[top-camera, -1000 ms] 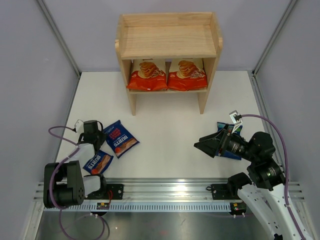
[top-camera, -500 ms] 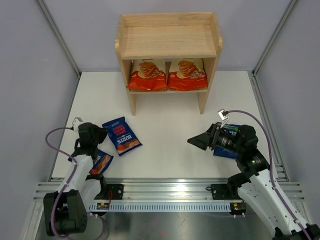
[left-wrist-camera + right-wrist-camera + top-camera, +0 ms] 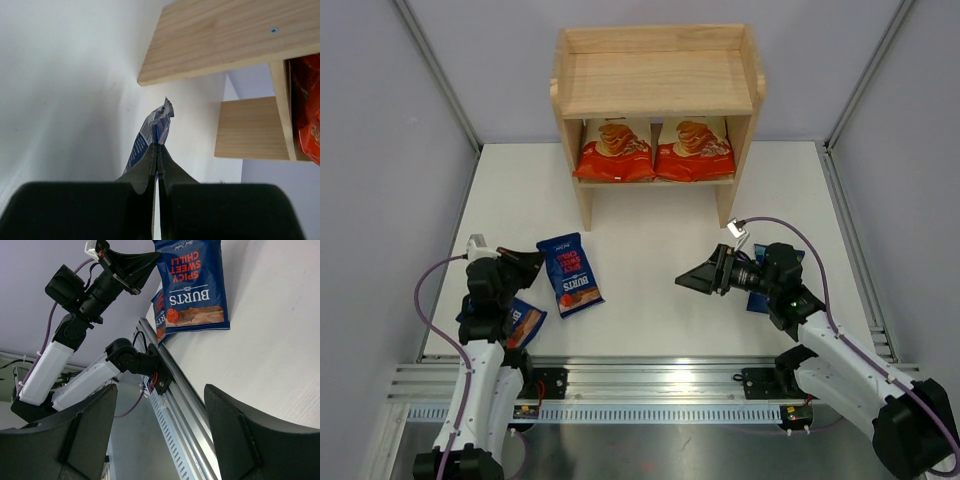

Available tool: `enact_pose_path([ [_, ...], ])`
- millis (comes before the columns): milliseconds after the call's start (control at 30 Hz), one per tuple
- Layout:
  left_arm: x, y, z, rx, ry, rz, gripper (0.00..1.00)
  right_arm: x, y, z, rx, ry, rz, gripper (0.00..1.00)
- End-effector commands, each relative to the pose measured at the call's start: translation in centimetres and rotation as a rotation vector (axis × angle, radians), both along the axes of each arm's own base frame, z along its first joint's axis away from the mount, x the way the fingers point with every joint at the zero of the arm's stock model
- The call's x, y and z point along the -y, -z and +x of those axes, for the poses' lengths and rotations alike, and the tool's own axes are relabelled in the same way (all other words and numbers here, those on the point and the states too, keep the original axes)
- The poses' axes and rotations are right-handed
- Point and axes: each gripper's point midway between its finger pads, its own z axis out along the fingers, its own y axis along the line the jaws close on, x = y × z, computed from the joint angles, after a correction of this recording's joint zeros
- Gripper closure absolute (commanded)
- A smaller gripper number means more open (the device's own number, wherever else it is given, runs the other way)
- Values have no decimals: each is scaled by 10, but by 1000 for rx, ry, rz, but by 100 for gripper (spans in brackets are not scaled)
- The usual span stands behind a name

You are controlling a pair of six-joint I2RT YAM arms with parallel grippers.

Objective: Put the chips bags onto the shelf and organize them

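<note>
My left gripper (image 3: 527, 262) is shut on the top edge of a dark blue red-accented Burts bag (image 3: 570, 274). In the left wrist view the jaws (image 3: 158, 146) pinch the bag (image 3: 156, 126) edge-on. A second red-accented Burts bag (image 3: 526, 323) lies under the left arm. My right gripper (image 3: 691, 280) is open and empty above the table's middle; its wrist view shows both red-accented bags (image 3: 192, 290) (image 3: 159, 315). A third blue bag (image 3: 757, 302) is mostly hidden under the right arm. Two Cassava Chips bags (image 3: 613, 150) (image 3: 693, 149) stand on the wooden shelf's (image 3: 660, 80) lower tier.
The shelf's top tier (image 3: 658, 62) holds nothing. Its legs (image 3: 585, 205) (image 3: 727, 205) stand at the back middle. Grey walls close the left and right sides. A metal rail (image 3: 650, 380) runs along the near edge.
The left arm has swung right and turned the held Burts bag more upright in the top view. The right gripper has moved left toward the table's middle, uncovering little of the third bag.
</note>
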Motion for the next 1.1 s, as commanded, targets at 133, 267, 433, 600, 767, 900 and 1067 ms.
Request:
enact_pose_path([
  [133,34,-48,-13,115,195,-49,100,-19,-16,5,137,-53,61,21],
  [267,46,-75,-25,179,268,-60,100,-24,-16,10,184,-78,51,19],
  [433,57,-104,-39,231,345,-49,100,-33,-26,13,259,-139,66,9],
  [600,65,-125,-50,281,399,-53,100,-48,-27,23,265,-186,72,6],
  [767,75,-158,-65,358,470,-55,100,-79,-35,20,326,-255,78,1],
  [900,81,-185,-79,406,513,-49,100,-101,-40,13,430,-312,65,1],
  [1067,85,-217,-94,468,539,-37,100,-120,-51,15,551,-327,109,1],
])
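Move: The left fingers already grip the blue Spicy Sweet Chilli bag by its upper left edge. The open right gripper waits some 33 cm to their right, 8 cm nearer the base and about 6 cm higher. The second blue bag lies about 11 cm back, 7 cm left and 14 cm below the left hand. From the right gripper, the hanging bag's middle is roughly 26 cm left, 6 cm ahead and 13 cm lower; the vinegar bag lies 18 cm right, 8 cm ahead, 20 cm down. Keep the left grip shut on the chilli bag and raise it about 18 cm, drawing it back and right towards the other gripper while levelling the fingers and swinging them clockwise. Bring the right gripper some 11 cm left towards the bag, opening the fingers to their full width and turning them about 20 degrees counter-clockwise, without touching the bag yet. ##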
